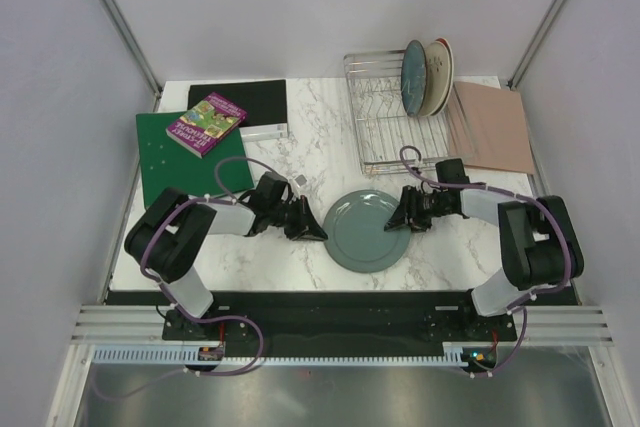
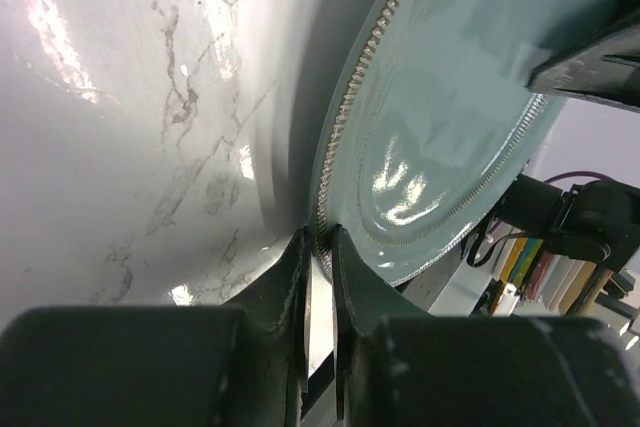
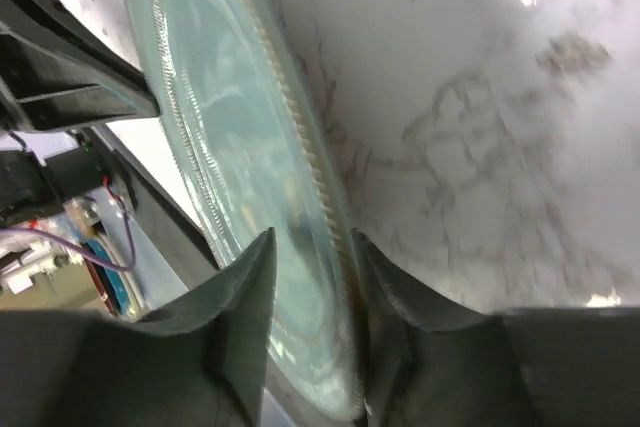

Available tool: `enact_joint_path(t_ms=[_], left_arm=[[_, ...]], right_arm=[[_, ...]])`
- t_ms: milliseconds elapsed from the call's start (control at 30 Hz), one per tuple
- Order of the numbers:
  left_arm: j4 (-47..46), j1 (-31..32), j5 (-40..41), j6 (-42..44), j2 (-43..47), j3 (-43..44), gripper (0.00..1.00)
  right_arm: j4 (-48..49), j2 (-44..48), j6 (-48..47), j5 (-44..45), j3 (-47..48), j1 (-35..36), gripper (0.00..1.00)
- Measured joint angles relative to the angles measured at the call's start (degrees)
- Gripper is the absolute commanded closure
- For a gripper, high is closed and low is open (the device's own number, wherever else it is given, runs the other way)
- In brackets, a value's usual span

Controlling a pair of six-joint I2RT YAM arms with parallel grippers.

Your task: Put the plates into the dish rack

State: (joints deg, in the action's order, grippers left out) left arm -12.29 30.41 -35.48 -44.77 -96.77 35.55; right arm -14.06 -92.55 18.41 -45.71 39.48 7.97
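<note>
A plain grey-green plate [image 1: 367, 230] lies on the marble table between both arms. My left gripper [image 1: 318, 232] is shut on its left rim; in the left wrist view the fingertips [image 2: 322, 242] pinch the beaded edge of the plate [image 2: 450, 97]. My right gripper [image 1: 397, 222] straddles the right rim, open: in the right wrist view [image 3: 310, 247] one finger lies against the underside, the other stands off the plate's face [image 3: 230, 147]. The dish rack [image 1: 385, 137] stands at the back right with a teal-blue plate [image 1: 413, 77] and two cream plates [image 1: 437, 75] upright in it.
A green binder [image 1: 170, 162] with a purple book [image 1: 206, 125] on it lies at the left. A black mat [image 1: 237, 97] sits behind it. A tan board [image 1: 490, 127] lies right of the rack. White walls close in on both sides.
</note>
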Motion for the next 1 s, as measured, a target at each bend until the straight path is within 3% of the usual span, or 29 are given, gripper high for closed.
enact_joint_path(t_ms=[33, 100, 167, 233, 267, 333, 367, 400, 633, 767, 900, 1000], left_arm=[[0.11, 0.00, 0.09, 0.09, 0.00, 0.00, 0.98], [0.42, -0.02, 0.50, 0.33, 0.00, 0.00, 0.97], [0.76, -0.07, 0.83, 0.46, -0.07, 0.00, 0.96], [0.87, -0.07, 0.85, 0.57, -0.09, 0.07, 0.85], [0.92, -0.07, 0.85, 0.68, -0.09, 0.11, 0.68], [1.20, -0.04, 0.90, 1.22, -0.09, 0.22, 0.43], [1.42, -0.17, 0.28, 1.27, -0.02, 0.39, 0.25], [1.64, -0.35, -0.31, 1.49, 0.52, 0.85, 0.01], [11.80, -4.74, 5.51, 9.84, 10.10, 3.50, 0.00], [18.01, -6.45, 9.51, 16.17, 17.11, 3.56, 0.00], [21.16, -6.38, 11.76, 23.85, 23.71, 5.51, 0.00], [21.42, -6.27, 16.50, 28.33, 25.97, 7.56, 0.00]], right_arm=[[-2.03, 1.75, -0.92, 1.01, 0.00, -0.55, 0.80], [-4.63, 4.59, -2.47, 1.92, -0.02, -1.20, 0.96], [-6.40, 7.48, -2.56, -0.15, -0.07, -1.60, 1.00], [-7.17, 9.57, -2.73, -0.11, -0.15, -1.36, 1.00], [-7.41, 10.01, -2.80, 0.07, -0.15, -1.27, 1.00], [-8.17, 10.25, -3.26, 0.26, -0.11, -1.22, 1.00], [-9.40, 10.34, -3.80, 0.81, 0.35, -1.22, 1.00], [-10.93, 10.54, -4.57, 1.22, 0.81, -1.27, 1.00], [-28.65, 12.46, -12.98, 6.21, 17.16, -0.61, 1.00], [-35.19, 12.31, -15.98, 7.23, 33.75, 0.46, 1.00], [-40.81, 7.80, -18.69, 9.16, 56.89, 1.25, 1.00], [-39.60, 2.47, -18.14, 15.58, 72.78, 1.53, 1.00]])
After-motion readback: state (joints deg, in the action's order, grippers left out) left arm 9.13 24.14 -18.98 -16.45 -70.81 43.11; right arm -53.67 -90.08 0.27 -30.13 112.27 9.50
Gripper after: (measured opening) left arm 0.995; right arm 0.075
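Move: The green plate, its left rim still pinched by the left gripper, has its middle about 9 cm left of the right hand and 2 cm back, almost at its height; the right fingers stand open around its right rim. Ahead of the right hand, roughly 24 cm, is the dish rack's middle, with the blue plate standing some 31 cm out and 1 cm right. For the left hand the green plate's middle lies about 10 cm right and 1 cm ahead. Close the right fingers on the green plate's right rim while the left keeps its pinch, then open the left wide, let go of the other rim and draw that hand away up, left and forward. Lift the plate with the right gripper, faster and faster, some 34 cm up and 13 cm forward in the rack's direction, swinging the fingers from downward towards forward by about 50 degrees. ##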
